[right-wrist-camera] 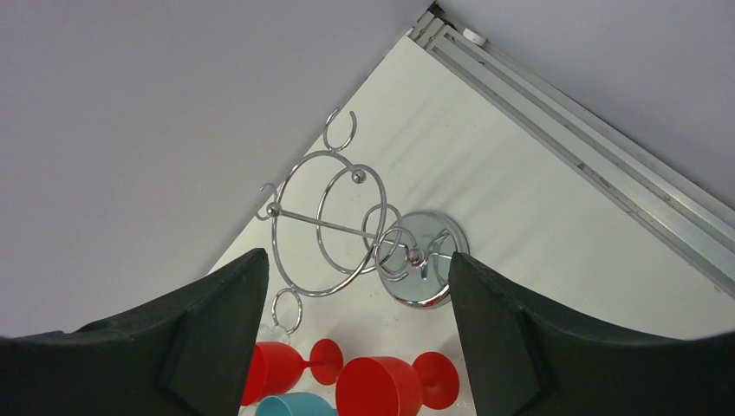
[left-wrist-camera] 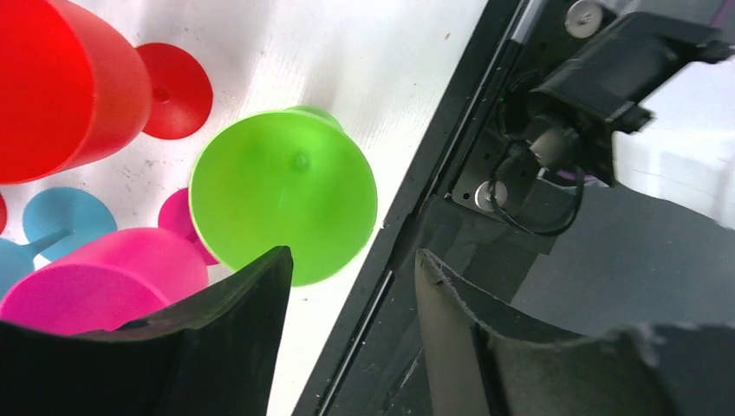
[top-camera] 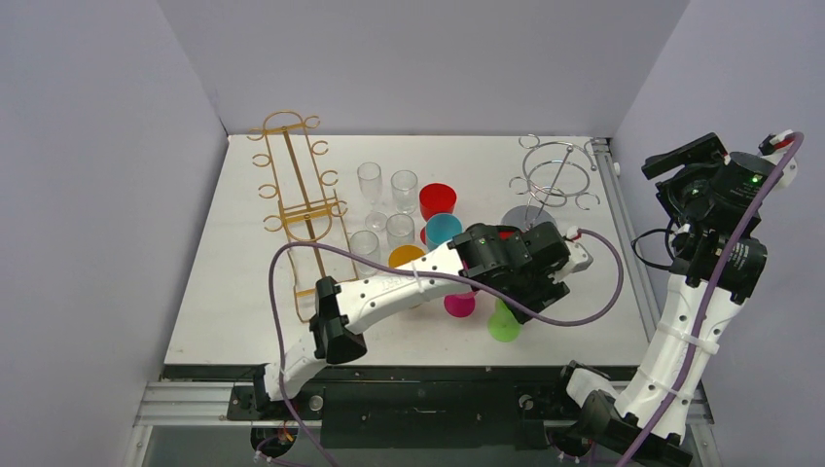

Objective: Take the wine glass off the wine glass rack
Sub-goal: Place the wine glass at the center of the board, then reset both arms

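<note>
A green wine glass stands upright on the white table near its front edge, also in the top view. My left gripper hangs just above and beside it, open; only part of the glass's rim, table edge and black frame show between its fingers. The silver wine glass rack stands at the back right, and I see no glass on its rings. My right gripper is open and empty, raised high at the right, looking down on that rack.
A gold wire rack stands at the back left. Clear glasses, red, blue, orange and pink glasses crowd the table's middle. The black table frame runs right beside the green glass.
</note>
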{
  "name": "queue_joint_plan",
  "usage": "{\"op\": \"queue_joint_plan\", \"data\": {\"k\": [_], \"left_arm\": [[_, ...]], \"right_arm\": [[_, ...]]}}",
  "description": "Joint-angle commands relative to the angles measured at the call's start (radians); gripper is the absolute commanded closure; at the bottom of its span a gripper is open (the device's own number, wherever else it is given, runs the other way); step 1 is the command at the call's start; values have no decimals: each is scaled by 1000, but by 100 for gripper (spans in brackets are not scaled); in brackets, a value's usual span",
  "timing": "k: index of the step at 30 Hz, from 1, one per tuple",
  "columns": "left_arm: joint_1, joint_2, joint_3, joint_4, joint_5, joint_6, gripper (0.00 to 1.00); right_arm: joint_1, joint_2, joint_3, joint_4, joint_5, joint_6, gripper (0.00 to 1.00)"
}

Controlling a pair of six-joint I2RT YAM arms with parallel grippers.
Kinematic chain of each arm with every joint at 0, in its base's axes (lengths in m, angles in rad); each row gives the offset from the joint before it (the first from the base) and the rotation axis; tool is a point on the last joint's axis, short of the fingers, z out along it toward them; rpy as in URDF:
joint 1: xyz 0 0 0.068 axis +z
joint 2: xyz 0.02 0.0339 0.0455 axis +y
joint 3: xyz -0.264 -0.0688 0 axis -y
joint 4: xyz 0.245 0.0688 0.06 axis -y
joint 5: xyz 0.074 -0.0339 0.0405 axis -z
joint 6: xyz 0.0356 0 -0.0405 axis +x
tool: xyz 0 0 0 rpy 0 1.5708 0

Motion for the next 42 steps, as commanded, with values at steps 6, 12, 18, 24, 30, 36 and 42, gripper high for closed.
{"op": "queue_joint_plan", "data": {"k": [6,12,18,24,30,36,42], "left_arm": [[44,-235,-6,97,-47,-38,32],[160,-393,-106,170,-94,-72,15],[349,-555,-226,257,-139,-123,3],[585,-698,-354,324,-137,-200,4],[672,-762,-422,310,-290,-216,4],[687,-802,-481,316,-332,-213,4],[693,-831,-523,353,-317,-211,4]], "right_arm": [[3,8,51,20,-40,1,28],[99,19,82,20,5,0,28],[303,30,90,44,109,10,28],[515,36,79,70,210,14,27],[704,30,58,88,294,8,27],[742,24,34,91,305,-8,26],[743,15,23,95,313,-14,26]]}}
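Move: The green wine glass already stands upright on the board, its middle about 4 cm ahead of the left hand, 2 cm to its left and 12 cm below. At about that same level, the front red glass is roughly 12 cm beyond the green one, and the pink one 5 cm beyond and 10 cm left of it. From the right hand, the green glass lies some 10 cm back, 15 cm left and 32 cm down. The green glass, already released, is left behind as the left hand climbs nearly straight up off it, then sweeps left and forward over the other glasses towards the gold rack, rising some 20 cm and going about 30 cm left. Its half-open fingers spread wide while the wrist turns counter-clockwise and tips up. The open right hand swings about 17 cm left, also turning counter-clockwise, touching nothing. ##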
